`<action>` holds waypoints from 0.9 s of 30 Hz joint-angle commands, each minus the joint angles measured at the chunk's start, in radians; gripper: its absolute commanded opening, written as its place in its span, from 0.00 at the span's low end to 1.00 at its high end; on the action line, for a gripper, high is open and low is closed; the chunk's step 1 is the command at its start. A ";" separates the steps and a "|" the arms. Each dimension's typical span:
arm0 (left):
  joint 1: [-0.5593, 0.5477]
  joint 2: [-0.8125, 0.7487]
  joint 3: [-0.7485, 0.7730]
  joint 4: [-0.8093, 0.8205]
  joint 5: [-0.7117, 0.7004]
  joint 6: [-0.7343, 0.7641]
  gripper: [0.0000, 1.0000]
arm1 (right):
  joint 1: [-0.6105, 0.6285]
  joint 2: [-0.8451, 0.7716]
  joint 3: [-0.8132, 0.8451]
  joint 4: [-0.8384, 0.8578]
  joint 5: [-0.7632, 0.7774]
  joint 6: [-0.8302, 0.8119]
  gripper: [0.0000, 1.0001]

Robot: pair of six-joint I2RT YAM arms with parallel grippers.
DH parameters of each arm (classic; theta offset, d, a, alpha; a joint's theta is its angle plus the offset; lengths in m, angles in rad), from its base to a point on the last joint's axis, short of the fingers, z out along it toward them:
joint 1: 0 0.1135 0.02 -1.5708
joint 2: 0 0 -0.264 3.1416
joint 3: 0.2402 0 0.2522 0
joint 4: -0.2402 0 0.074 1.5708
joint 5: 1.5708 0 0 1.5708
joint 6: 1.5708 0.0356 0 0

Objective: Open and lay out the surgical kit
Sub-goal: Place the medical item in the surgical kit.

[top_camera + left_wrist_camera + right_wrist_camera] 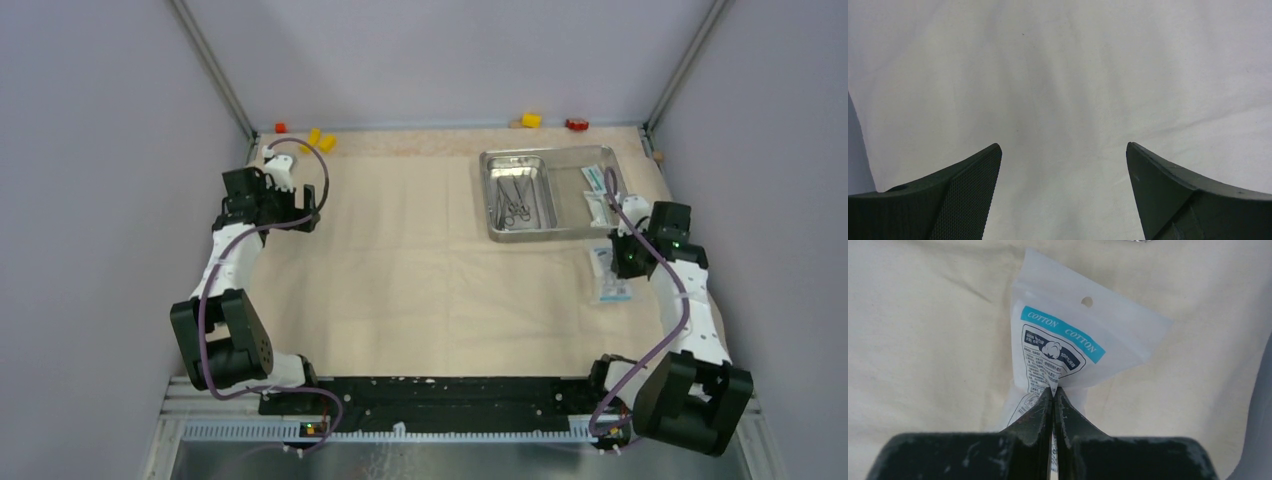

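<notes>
The beige cloth wrap (pixel 400 260) lies spread flat over the table. The steel tray (pixel 550 153) sits on it at the back right, with thin metal instruments (pixel 512 200) in its left part and white-and-teal packets (pixel 596 190) in its right part. My right gripper (pixel 628 252) is shut on a white-and-teal cotton packet (pixel 1073 335), pinched across its middle by the closed tips (pixel 1053 390). This packet (pixel 608 280) hangs low over the cloth in front of the tray. My left gripper (pixel 305 208) is open and empty (pixel 1063 147) over bare cloth (pixel 1063 75) at the far left.
Small red (pixel 281 127) and yellow (pixel 320 140) blocks lie along the back edge at the left. Another yellow (pixel 531 120) and red (pixel 576 124) block lie at the back right. Grey walls and metal posts close in the sides.
</notes>
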 commanded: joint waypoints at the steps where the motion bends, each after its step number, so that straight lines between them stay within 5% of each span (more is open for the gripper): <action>1: 0.003 -0.038 0.040 0.013 0.009 -0.008 0.99 | -0.004 0.093 -0.027 0.017 -0.051 -0.068 0.00; 9: 0.003 -0.010 0.051 0.018 -0.011 -0.005 0.99 | -0.004 0.253 -0.023 0.001 -0.056 -0.087 0.01; 14: 0.003 0.018 0.054 0.032 -0.013 -0.008 0.99 | -0.003 0.246 -0.018 -0.007 -0.064 -0.098 0.28; 22: 0.003 0.093 0.092 0.035 -0.036 0.010 0.99 | -0.004 0.159 0.141 -0.046 -0.060 -0.066 0.59; 27: 0.003 0.128 0.106 0.052 -0.022 -0.004 0.99 | -0.001 0.241 0.358 -0.004 -0.097 0.003 0.65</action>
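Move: The right hand still pinches the cotton packet; its resting place on the cloth lies about 7 cm below, 4 cm back and 2 cm left. The steel tray's middle is some 24 cm ahead and 18 cm left, with a small white packet in it 19 cm ahead, 6 cm left. From the left hand, that resting place is roughly 78 cm right, 22 cm back and 10 cm below. Right lowers the packet about 6 cm, opens, then rises forward towards the tray; left dips forward. ##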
